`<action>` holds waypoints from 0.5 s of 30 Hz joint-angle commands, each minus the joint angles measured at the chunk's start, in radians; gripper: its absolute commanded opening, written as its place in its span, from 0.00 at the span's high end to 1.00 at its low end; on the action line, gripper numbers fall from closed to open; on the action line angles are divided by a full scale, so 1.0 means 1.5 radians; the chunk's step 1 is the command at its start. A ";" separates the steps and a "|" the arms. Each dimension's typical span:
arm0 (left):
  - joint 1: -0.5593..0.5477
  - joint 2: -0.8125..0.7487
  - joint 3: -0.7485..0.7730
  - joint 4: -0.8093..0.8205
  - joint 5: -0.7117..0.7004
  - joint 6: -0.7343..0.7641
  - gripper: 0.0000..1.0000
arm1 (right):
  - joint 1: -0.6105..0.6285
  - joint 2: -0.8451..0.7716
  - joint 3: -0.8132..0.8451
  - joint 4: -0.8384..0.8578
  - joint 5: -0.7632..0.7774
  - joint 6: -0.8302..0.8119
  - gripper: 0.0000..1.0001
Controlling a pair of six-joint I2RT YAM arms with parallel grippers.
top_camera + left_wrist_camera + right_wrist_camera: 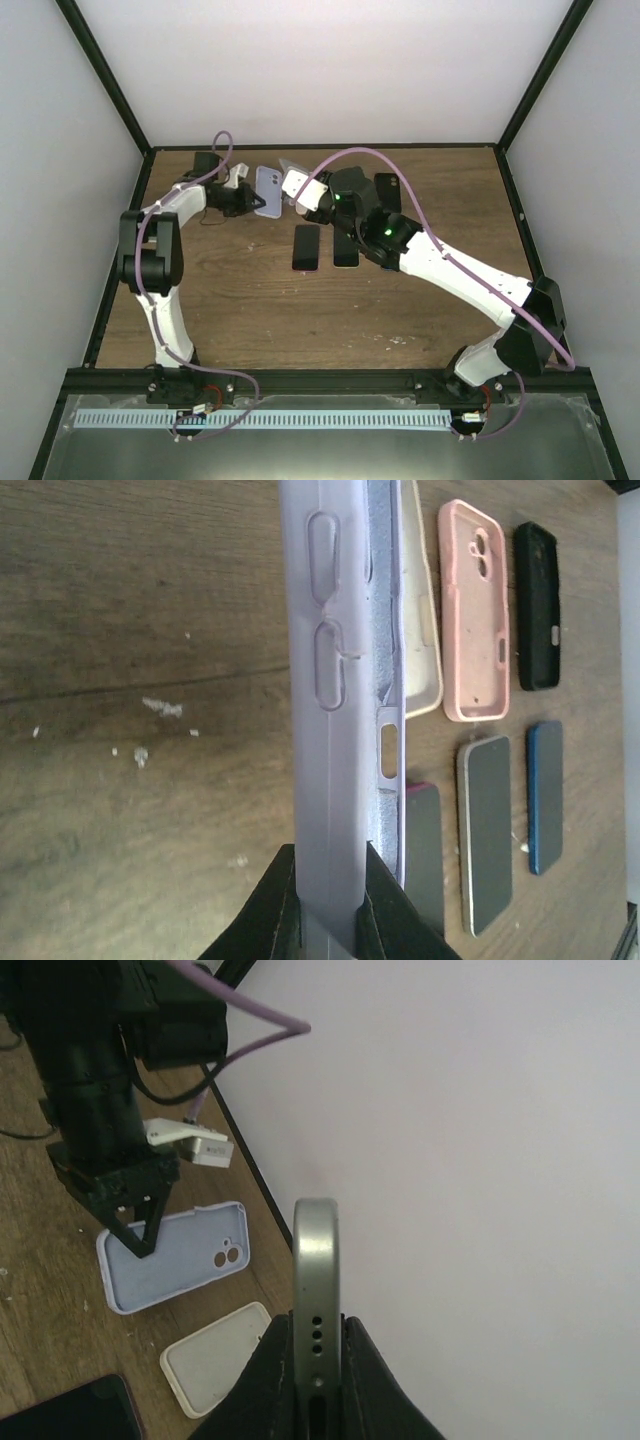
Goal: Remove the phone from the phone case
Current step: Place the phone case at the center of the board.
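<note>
The lavender phone case (pixel 268 192) is held by one long edge at the back of the table, with my left gripper (pixel 252 203) shut on it. In the left wrist view the case (pixel 335 680) runs edge-on up from the gripper (pixel 330 865). In the right wrist view its hollow inside (pixel 175 1257) with the camera holes shows, with no phone in it. The phone (pixel 315 1260), a grey-green metal edge with speaker holes, stands between the shut fingers of my right gripper (pixel 315 1332). The phone (pixel 292 166) hangs just right of the case, above the table, apart from it.
A cream case (pixel 420 610), a pink case (pixel 472 610) and a black case (pixel 537 605) lie at the back. Three other phones lie face up nearer the middle: a dark one (pixel 425 850), a silver one (pixel 487 825) and a blue one (pixel 545 795). The back wall stands close behind.
</note>
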 commanded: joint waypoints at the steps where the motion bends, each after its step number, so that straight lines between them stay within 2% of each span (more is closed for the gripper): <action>1: -0.021 0.057 0.065 -0.017 -0.013 0.002 1.00 | -0.008 -0.031 0.021 0.021 -0.005 0.014 0.99; 6: -0.029 0.114 0.114 -0.007 -0.051 -0.024 1.00 | -0.010 -0.027 0.023 0.015 -0.009 0.020 0.99; 15: -0.030 0.197 0.204 -0.068 -0.135 -0.013 1.00 | -0.010 -0.027 0.020 0.012 -0.012 0.022 0.99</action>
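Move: The left hand holds the purple phone case by its near left edge. The spot it is being taken to, the open left end of the row of cases, lies about 9 cm ahead, 2 cm to the right and 10 cm below. The white case is some 10 cm ahead and 12 cm right, and the pink-rimmed phone roughly 9 cm back and 12 cm right. From the raised right hand, that spot lies about 21 cm ahead, 10 cm left and 35 cm below. The left hand keeps its pinch on the edge of the purple case and carries it down and forward together, about 5 cm each way, towards the open board to the left of the white case. On the way it drifts about 1 cm right and its wrist tips slightly, some 5 to 10 degrees, while the fingers stay closed with no release yet. ##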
